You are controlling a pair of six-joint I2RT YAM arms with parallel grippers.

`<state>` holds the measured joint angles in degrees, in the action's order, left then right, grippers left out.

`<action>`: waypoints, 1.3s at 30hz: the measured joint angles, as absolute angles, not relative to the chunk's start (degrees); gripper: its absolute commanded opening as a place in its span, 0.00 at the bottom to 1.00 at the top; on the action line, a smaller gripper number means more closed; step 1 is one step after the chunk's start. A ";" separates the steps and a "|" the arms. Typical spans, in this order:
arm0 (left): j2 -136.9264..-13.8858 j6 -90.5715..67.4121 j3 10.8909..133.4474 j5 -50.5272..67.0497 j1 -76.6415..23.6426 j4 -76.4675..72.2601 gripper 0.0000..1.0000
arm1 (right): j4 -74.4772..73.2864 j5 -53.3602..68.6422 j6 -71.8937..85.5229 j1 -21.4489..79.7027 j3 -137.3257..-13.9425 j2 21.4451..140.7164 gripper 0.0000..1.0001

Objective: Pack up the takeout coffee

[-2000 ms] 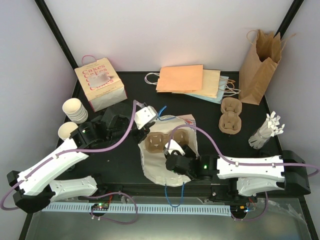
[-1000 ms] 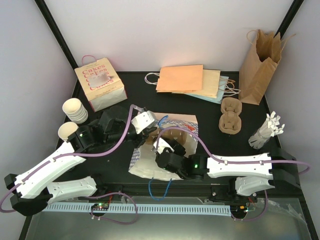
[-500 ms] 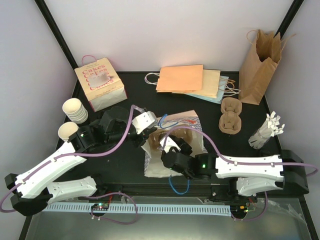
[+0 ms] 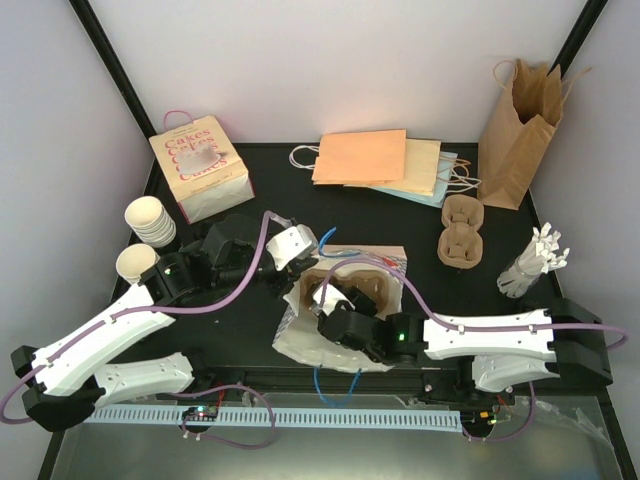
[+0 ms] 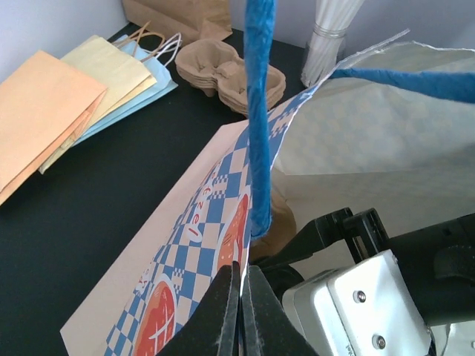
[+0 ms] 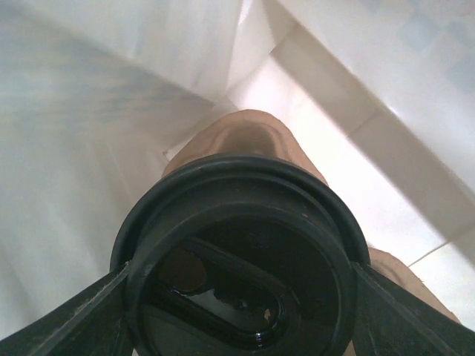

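A takeout coffee cup with a black lid [image 6: 237, 259] fills the right wrist view. My right gripper [image 6: 239, 304] holds it, one finger [image 6: 74, 319] on each side of the lid. Cup and gripper sit inside a white paper bag [image 4: 300, 342] with a blue check print, above a brown pulp carrier [image 6: 245, 133]. From above, the right gripper [image 4: 335, 305] reaches into the bag mouth beside the carrier [image 4: 372, 290]. My left gripper [image 5: 240, 311] is shut on the bag's printed edge [image 5: 215, 215], near its blue handle [image 5: 258, 111].
Stacked empty cups [image 4: 150, 220] and a single cup [image 4: 133, 262] stand at the left, behind them a "Cakes" bag [image 4: 200, 168]. Flat paper bags [image 4: 375, 160] lie at the back. On the right are a brown standing bag [image 4: 518, 135], spare carriers [image 4: 462, 232] and a holder of white sticks [image 4: 535, 262].
The bag has been pulled and turned, its mouth now lifted by the left gripper. The right gripper has stayed in the bag with the cup, shifting a little left.
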<state>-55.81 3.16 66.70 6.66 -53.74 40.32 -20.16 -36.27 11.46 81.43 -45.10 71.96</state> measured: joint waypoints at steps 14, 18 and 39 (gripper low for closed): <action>-55.48 1.87 65.49 8.75 -53.76 39.35 0.40 | -18.70 -41.45 14.37 86.74 -42.94 75.70 0.60; -54.96 0.08 65.49 9.08 -53.76 39.27 0.72 | -18.61 -41.82 14.28 86.76 -42.94 75.70 0.60; -69.45 -13.17 78.61 20.25 -18.41 40.93 0.86 | -20.99 -43.90 13.98 87.05 -43.64 76.09 0.60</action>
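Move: The left hand pinches the left end of the patterned bag's far rim, right at its fingertips, with the carrier inside the bag some 9 cm to its right and 28 cm below. The flat paper bags lie about 30 cm ahead and 14 cm right of it, the Cakes box roughly 28 cm ahead and 26 cm left, both well below. The right hand, holding the lidded cup inside the bag, has the carrier about 3 cm ahead, 1 cm right and 11 cm below. Keeping its grip on the black-lidded cup, the right hand lowers it about 2 cm and draws it back nearly as far over the carrier, then stays almost still. Meanwhile the left fingers spread wide and let go of the bag rim, and that hand lifts some 8 cm clear, then sweeps forward and left to the open table beyond the bag's far left corner, dropping again on the way and turning about 30 degrees counter-clockwise. ##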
